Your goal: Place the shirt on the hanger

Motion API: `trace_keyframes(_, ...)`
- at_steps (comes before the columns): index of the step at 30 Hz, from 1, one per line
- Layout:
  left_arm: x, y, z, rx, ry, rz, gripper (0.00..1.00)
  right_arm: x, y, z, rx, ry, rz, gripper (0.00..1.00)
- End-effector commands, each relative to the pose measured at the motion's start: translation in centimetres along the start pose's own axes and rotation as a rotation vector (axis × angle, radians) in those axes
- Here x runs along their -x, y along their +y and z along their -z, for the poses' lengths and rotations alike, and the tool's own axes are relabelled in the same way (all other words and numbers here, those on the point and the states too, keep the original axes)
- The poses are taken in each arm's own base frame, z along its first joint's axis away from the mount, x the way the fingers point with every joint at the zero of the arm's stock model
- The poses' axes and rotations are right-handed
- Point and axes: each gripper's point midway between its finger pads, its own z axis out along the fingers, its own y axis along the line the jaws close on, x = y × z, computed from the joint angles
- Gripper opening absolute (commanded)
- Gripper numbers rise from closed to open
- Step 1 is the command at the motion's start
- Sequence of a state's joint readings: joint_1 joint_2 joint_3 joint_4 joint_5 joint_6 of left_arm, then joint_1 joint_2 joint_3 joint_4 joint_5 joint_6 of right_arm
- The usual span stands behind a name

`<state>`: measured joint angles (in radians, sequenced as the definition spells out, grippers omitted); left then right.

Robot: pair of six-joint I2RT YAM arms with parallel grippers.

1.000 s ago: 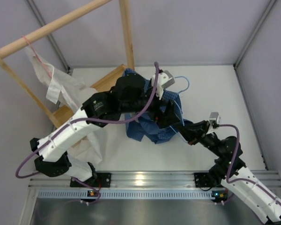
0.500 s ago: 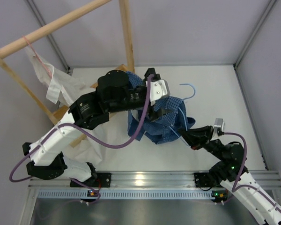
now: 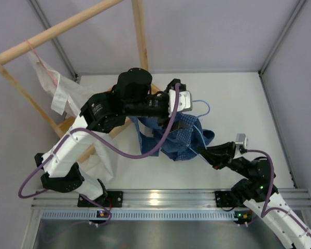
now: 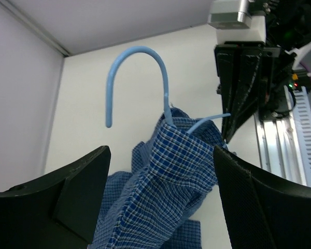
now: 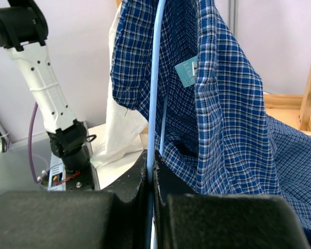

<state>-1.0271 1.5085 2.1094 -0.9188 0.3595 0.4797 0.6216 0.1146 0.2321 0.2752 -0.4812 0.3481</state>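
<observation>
The blue checked shirt (image 3: 171, 139) hangs bunched over the light-blue wire hanger (image 3: 203, 108), whose hook sticks out at the top. In the left wrist view the hook (image 4: 137, 62) rises above the shirt (image 4: 171, 192). My left gripper (image 4: 163, 153) is open, its fingers wide apart either side of the draped cloth; from above it (image 3: 185, 120) is over the shirt. My right gripper (image 5: 151, 158) is shut on the hanger's wire (image 5: 154, 78), with the shirt (image 5: 228, 104) hanging to its left. From above it (image 3: 199, 150) is at the shirt's right edge.
A wooden rack (image 3: 140, 36) stands at the back left. A white garment (image 3: 62, 93) on a pinkish-red hanger (image 3: 41, 62) hangs from it and trails onto the table. The aluminium rail (image 3: 160, 199) runs along the near edge.
My left arm has lifted and swung its wrist toward the hanger's hook. The shirt's far part has come down toward the near side, and it hangs bunched. My right gripper has pulled back a little, still clamped on the wire.
</observation>
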Motion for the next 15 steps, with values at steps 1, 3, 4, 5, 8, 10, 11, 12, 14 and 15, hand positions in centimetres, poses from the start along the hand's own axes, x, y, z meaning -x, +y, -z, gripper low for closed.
trace_keyframes(1,-2.5,-2.8,-0.1,-0.144,0.090,0.034,0.84,3.1,2.0,-0.1,0.085,-0.064,0.084,0.00)
trace_keyframes(3,-3.6,-3.4,-0.2,-0.176,0.129,0.053,0.79,2.9,2.2,-0.1,0.098,-0.056,0.090,0.00)
trace_keyframes(4,-3.9,-3.6,-0.3,-0.185,0.141,0.057,0.77,2.5,2.3,0.0,0.109,-0.041,0.089,0.00)
trace_keyframes(5,-4.7,-3.9,-0.7,-0.206,0.166,0.070,0.73,2.5,2.3,0.0,0.110,-0.038,0.089,0.00)
trace_keyframes(8,-5.7,-4.9,-0.7,-0.265,0.197,0.096,0.61,2.3,2.8,0.3,0.136,-0.028,0.109,0.00)
trace_keyframes(10,-6.0,-5.1,-0.7,-0.281,0.205,0.106,0.58,2.4,3.4,0.5,0.169,-0.025,0.123,0.00)
trace_keyframes(11,-5.9,-5.4,-0.7,-0.305,0.195,0.112,0.55,2.3,3.5,0.5,0.173,-0.020,0.129,0.00)
trace_keyframes(12,-5.8,-5.6,-0.5,-0.316,0.187,0.117,0.53,2.4,3.6,0.5,0.179,-0.017,0.134,0.00)
trace_keyframes(14,-5.2,-6.2,-0.3,-0.365,0.148,0.122,0.44,2.6,3.9,0.6,0.192,-0.011,0.141,0.00)
trace_keyframes(15,-5.0,-6.5,0.0,-0.382,0.133,0.121,0.41,2.6,4.0,0.5,0.195,-0.003,0.141,0.00)
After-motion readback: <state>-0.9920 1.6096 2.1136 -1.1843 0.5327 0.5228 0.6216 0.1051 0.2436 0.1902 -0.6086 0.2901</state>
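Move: Below the open left hand, about 8 cm down, 2 cm back and 4 cm to its right, sits the shirt's collar at the hanger's neck. The hanger hook stands some 3 cm forward, 6 cm right and 4 cm down from that hand. From the right hand, shut on the hanger, the collar lies about 6 cm forward, 9 cm left and 9 cm higher. Sinking about 8 cm onto the shirt's collar and easing 2 cm back, the left hand dips its right-pointing fingers some 15 degrees and rolls a little, closing them to about half their opening on either side of the cloth at the hanger's neck. Meanwhile the right hand keeps its grip on the hanger and draws it about 2 cm back and slightly down. ##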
